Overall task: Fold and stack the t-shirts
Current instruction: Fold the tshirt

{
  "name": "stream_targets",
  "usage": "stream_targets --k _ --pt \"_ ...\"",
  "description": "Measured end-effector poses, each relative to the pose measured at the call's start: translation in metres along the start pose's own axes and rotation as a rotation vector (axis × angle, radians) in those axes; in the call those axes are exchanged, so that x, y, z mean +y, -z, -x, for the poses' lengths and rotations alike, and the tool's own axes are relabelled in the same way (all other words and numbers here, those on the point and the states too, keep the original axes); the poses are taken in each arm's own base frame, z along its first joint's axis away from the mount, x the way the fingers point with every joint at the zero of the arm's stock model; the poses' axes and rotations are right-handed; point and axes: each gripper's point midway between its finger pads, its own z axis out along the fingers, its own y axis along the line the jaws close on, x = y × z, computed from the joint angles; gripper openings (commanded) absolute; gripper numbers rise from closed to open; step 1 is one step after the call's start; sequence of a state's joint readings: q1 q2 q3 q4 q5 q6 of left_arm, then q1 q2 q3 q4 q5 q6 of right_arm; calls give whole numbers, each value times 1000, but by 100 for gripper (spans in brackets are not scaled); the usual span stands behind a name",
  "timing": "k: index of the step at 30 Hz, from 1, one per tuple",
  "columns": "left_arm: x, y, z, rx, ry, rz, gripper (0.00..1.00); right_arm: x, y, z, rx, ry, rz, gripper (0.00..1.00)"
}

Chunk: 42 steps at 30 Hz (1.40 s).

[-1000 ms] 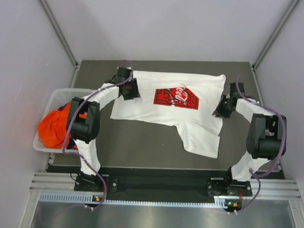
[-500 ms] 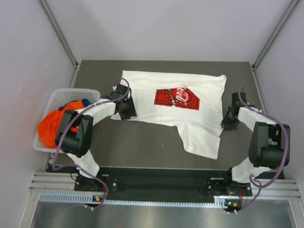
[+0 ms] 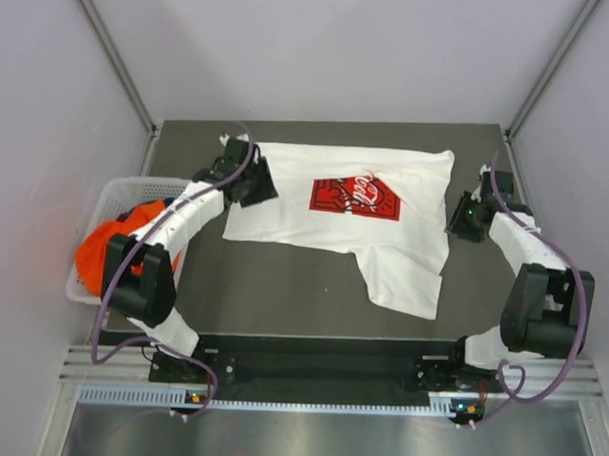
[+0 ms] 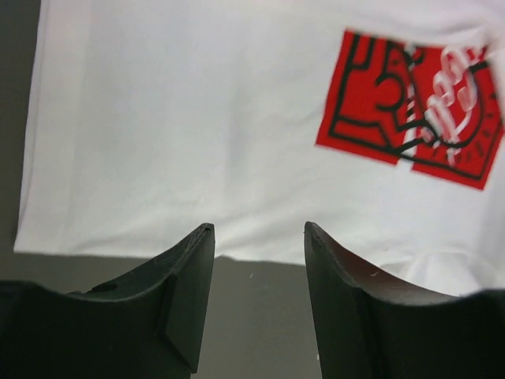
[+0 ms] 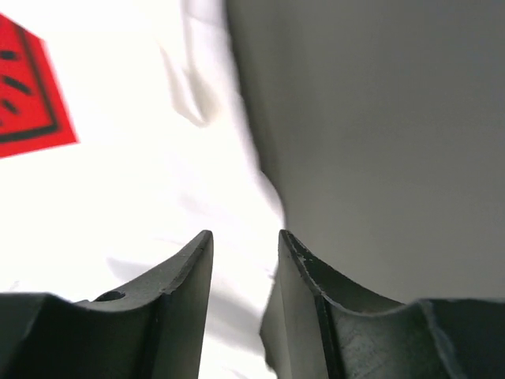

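A white t-shirt (image 3: 384, 241) with a red chest print (image 3: 353, 197) lies spread on the dark table (image 3: 282, 287), one flap reaching toward the near edge. My left gripper (image 3: 251, 181) hovers at the shirt's left side. In the left wrist view its jaws (image 4: 258, 229) stand open over the hem of the shirt (image 4: 197, 118), holding nothing. My right gripper (image 3: 463, 216) is at the shirt's right edge. Its jaws (image 5: 245, 234) are apart above the white cloth (image 5: 142, 181), with nothing clamped. An orange t-shirt (image 3: 101, 253) is bunched in the basket.
The white lattice basket (image 3: 82, 292) stands off the table's left edge, beside the left arm. Grey walls close in the table at the back and on both sides. Bare dark table shows in front of the shirt and to its right (image 5: 379, 118).
Both grippers dipped toward the near edge half a second ago and have moved back up to the shirt's sides. The right jaws have widened. The shirt lies much as before.
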State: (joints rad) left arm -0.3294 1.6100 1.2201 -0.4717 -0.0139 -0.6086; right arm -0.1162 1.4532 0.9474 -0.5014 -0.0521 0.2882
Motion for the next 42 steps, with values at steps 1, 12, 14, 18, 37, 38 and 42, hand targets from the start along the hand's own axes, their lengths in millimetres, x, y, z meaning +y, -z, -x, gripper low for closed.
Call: stream_targets --k 1,12,14,18,37,38,42 --pt "-9 3 18 -36 -7 -18 55 7 -1 7 -10 14 31 41" --pt "35 -70 108 -45 83 -1 54 46 -37 44 -2 156 176 43" --pt "47 -83 109 -23 96 10 54 50 -45 50 3 176 194 43" --pt "52 -92 106 5 99 11 54 57 -59 59 11 225 214 43" --pt "53 -114 104 24 76 -7 52 125 -135 140 -77 408 383 43" --pt "54 -117 103 27 76 -6 52 126 -138 140 -74 417 383 43" --pt "59 -125 99 40 81 4 52 132 -143 141 -75 451 389 43"
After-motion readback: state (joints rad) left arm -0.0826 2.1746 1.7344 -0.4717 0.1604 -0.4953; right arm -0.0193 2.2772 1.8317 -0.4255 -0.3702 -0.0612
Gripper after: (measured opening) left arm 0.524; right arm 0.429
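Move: For the left gripper, the left end of the folded strip along the shirt's far side is about 22 cm ahead, 10 cm left and 11 cm below; the red print lies some 10 cm ahead and 22 cm right. For the right gripper, the strip's right end is roughly 28 cm ahead, 4 cm left and 6 cm below, with the print about 16 cm ahead and 30 cm left, and the loose sleeve 12 cm back and 17 cm left. Bring the right gripper forward over the shirt some 23 cm and a little left to the strip's right end, turning it about 30 degrees counter-clockwise and letting the fingers tip up slightly. Take the left gripper forward and left to the strip's left end, rising first, then sinking to finish about 6 cm lower, with a near-halt before the last dip. Keep both pairs of fingers part open. ##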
